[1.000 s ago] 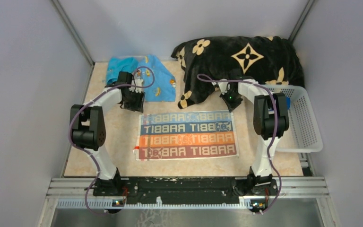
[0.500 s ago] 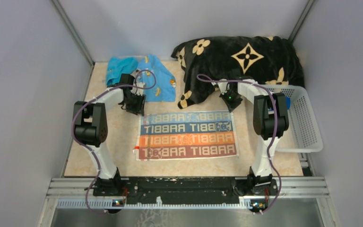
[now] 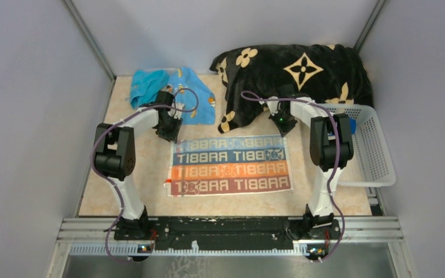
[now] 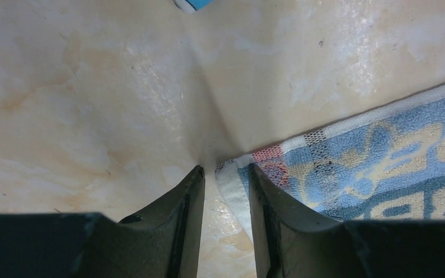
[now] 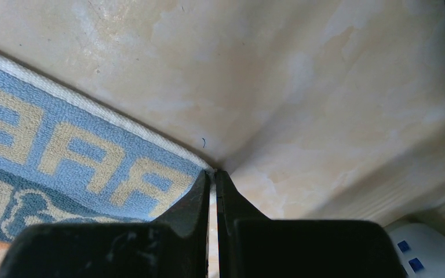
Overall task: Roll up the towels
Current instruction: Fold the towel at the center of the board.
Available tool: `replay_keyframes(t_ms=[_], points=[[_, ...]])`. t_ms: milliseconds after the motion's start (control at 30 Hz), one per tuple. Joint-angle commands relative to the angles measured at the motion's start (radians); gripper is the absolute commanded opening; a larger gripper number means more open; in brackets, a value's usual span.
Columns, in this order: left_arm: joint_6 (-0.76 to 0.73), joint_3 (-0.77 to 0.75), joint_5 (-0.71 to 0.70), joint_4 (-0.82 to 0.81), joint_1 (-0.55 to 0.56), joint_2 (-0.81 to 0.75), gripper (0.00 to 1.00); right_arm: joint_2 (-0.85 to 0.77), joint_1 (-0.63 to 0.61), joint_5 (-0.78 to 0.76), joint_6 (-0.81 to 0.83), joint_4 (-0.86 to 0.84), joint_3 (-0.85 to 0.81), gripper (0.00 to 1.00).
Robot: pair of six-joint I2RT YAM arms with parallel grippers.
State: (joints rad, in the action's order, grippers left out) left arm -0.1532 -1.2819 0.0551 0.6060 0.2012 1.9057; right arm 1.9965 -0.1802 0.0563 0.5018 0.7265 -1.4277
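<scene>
The striped "RABBIT" towel [image 3: 230,165] lies flat in the middle of the table. My left gripper [image 3: 171,132] is at its far left corner. In the left wrist view the jaws [image 4: 226,171] stand open with a narrow gap, and the towel's white hem [image 4: 232,185] lies between them; the right finger rests on the towel [image 4: 382,150]. My right gripper [image 3: 283,128] is at the far right corner. Its jaws [image 5: 213,172] are shut on the tip of the towel's [image 5: 64,150] hem. A light blue printed towel [image 3: 194,98] and a turquoise towel [image 3: 148,87] lie crumpled at the back left.
A large black blanket with tan flowers [image 3: 295,75] is heaped at the back right, just behind the right gripper. A white basket [image 3: 371,150] stands along the right edge, with something blue inside. Grey walls close in the table on both sides.
My left arm has moved down onto the towel's far left corner, and its jaws have narrowed. The right arm has stayed still.
</scene>
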Motion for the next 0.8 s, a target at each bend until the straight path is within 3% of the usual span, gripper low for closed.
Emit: replay_keyframes(t_ms=[0,100,467,767], points=[[0.031,0.059,-0.023,0.095,0.038,0.091,0.38,0.003,-0.011,-0.044,-0.003,-0.045,0.027,0.00],[0.035,0.056,-0.023,0.103,0.046,0.105,0.35,0.001,-0.013,-0.045,-0.003,-0.047,0.024,0.00],[0.034,-0.081,-0.059,0.110,0.024,0.056,0.02,-0.037,-0.015,-0.055,-0.012,-0.063,-0.013,0.00],[-0.019,-0.218,-0.078,0.063,0.005,-0.024,0.00,-0.122,-0.013,-0.127,0.003,-0.098,-0.065,0.00]])
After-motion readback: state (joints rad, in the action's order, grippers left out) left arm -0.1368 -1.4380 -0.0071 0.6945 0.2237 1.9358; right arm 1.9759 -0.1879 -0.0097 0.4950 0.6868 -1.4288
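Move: The towel's far-left corner sits between the left hand's open fingertips, right at table height; the towel's middle is about 10 cm back and 21 cm to the right. A light-blue patterned towel lies some 17 cm ahead and 7 cm to the right, a teal cloth about 21 cm ahead and 10 cm left. The right hand already pinches the far-right corner, with the towel's middle about 11 cm back and 21 cm left of it; the white basket's middle is roughly 4 cm back and 27 cm right. The left fingers shut on the towel's far-left corner and pinch it, barely shifting as they close; then the left hand lifts and goes forward together, about 3 cm each way, towards the light-blue patterned towel. The right hand keeps its pinch on the far-right corner and, late on, eases forward and up, a good centimetre each. ##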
